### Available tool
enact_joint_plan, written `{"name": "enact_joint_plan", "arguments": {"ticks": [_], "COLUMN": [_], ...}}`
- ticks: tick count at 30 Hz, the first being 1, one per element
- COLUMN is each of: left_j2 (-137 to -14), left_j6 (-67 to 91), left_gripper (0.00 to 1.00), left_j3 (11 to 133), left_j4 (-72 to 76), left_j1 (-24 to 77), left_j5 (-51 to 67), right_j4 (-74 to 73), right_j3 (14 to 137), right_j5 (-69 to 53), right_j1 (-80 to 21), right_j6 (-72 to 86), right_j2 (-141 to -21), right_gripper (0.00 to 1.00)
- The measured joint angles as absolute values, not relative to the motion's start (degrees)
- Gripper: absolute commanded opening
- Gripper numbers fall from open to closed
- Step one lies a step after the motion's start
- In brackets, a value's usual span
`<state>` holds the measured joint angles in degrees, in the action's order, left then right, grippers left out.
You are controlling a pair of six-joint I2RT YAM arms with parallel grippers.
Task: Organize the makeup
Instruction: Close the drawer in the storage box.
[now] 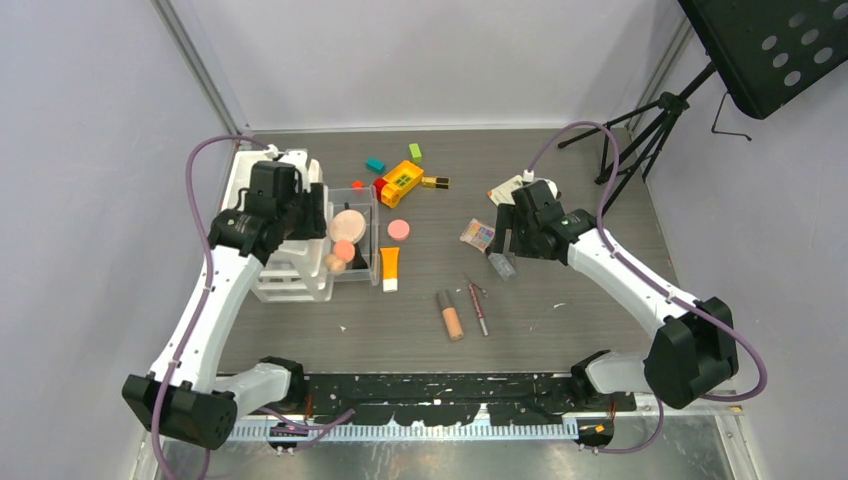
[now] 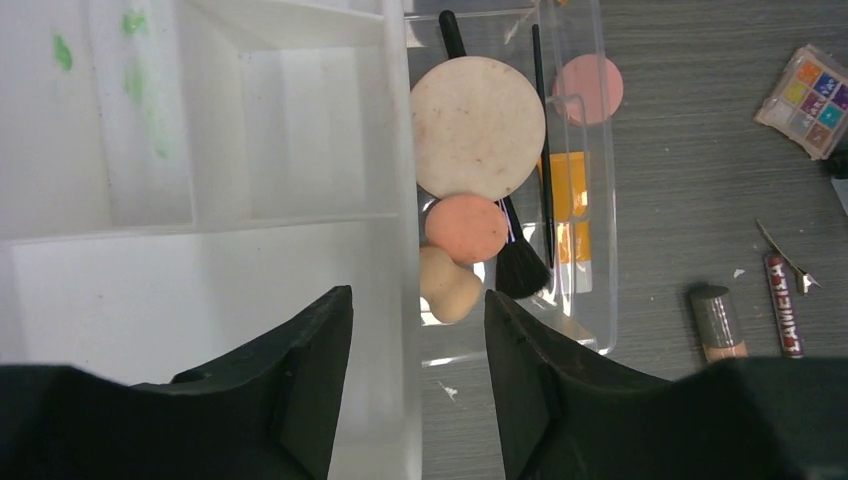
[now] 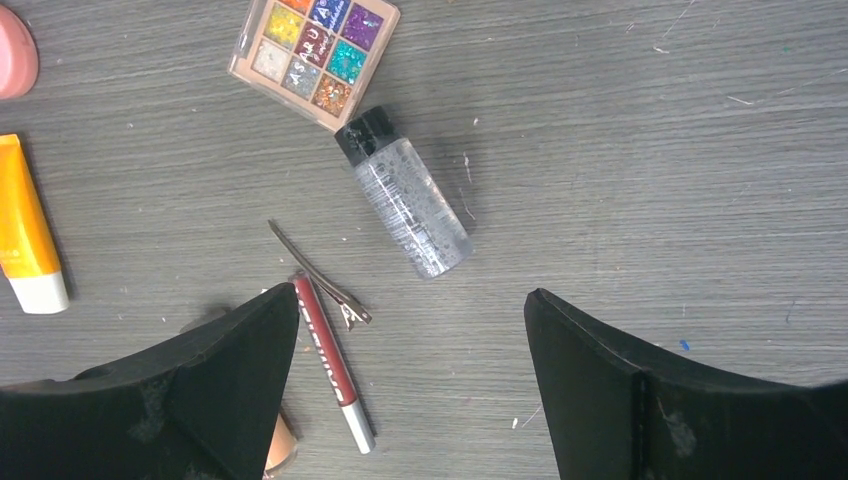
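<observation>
My left gripper (image 2: 415, 300) hangs open astride the right wall of the white organiser (image 2: 200, 280), touching nothing. Beside it a clear tray (image 1: 352, 192) holds a big beige round compact (image 2: 478, 127), a peach compact (image 2: 466, 228), a beige sponge (image 2: 448, 285) and a black brush (image 2: 522, 265). On the table lie an orange tube (image 1: 389, 268), a pink compact (image 1: 399, 229), a beige tube (image 1: 450, 315) and a red pencil (image 3: 325, 360). My right gripper (image 3: 410, 300) stands open and empty above the table, near a clear bottle (image 3: 408, 195) and an eyeshadow palette (image 3: 315, 55).
A yellow-and-red toy brick (image 1: 400, 180), a gold-black lipstick (image 1: 435, 182), a teal block (image 1: 375, 165) and a green block (image 1: 415, 152) lie at the back. A metal hair clip (image 3: 315, 275) rests by the pencil. A tripod (image 1: 640, 140) stands at the far right.
</observation>
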<state>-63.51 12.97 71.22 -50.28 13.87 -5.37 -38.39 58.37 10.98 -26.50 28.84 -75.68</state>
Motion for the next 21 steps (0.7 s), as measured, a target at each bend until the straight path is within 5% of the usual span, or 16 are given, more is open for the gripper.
{"name": "enact_joint_plan", "arguments": {"ticks": [21], "left_j2": [-68.99], "left_j6": [11.51], "left_gripper": [0.02], "left_j3": [72.55], "left_j4": [-51.03], "left_j1": [15.84], "left_j5": [-10.57], "right_j4": [-37.54], "right_j3": [57.93], "right_j5": [8.71], "right_j1": [-26.50], "right_j6": [30.09], "right_j2": [-74.52], "right_gripper": [0.88]}}
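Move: The white storage box's right-hand top rim lies almost between the left hand's open fingers, about 2 cm below and 1 cm ahead of them. Low beneath, the open clear drawer is centred some 5 cm to the hand's right, roughly level with it and 19 cm down; the round sponge in it is 3 cm right. The yellow tube lies 11 cm right and 5 cm back. From the right hand, the rim is some 30 cm left, about level fore and aft, and 10 cm higher. The box's right-hand top rim is taken by the left hand: it sinks about 2 cm onto it while easing a good centimetre forward, tilting and rolling slightly, some 5 degrees each. The fingers, about half open, straddle the thin white wall and shut almost fully, pinching it between their tips, the hand staying in place for the last part of the closing. ##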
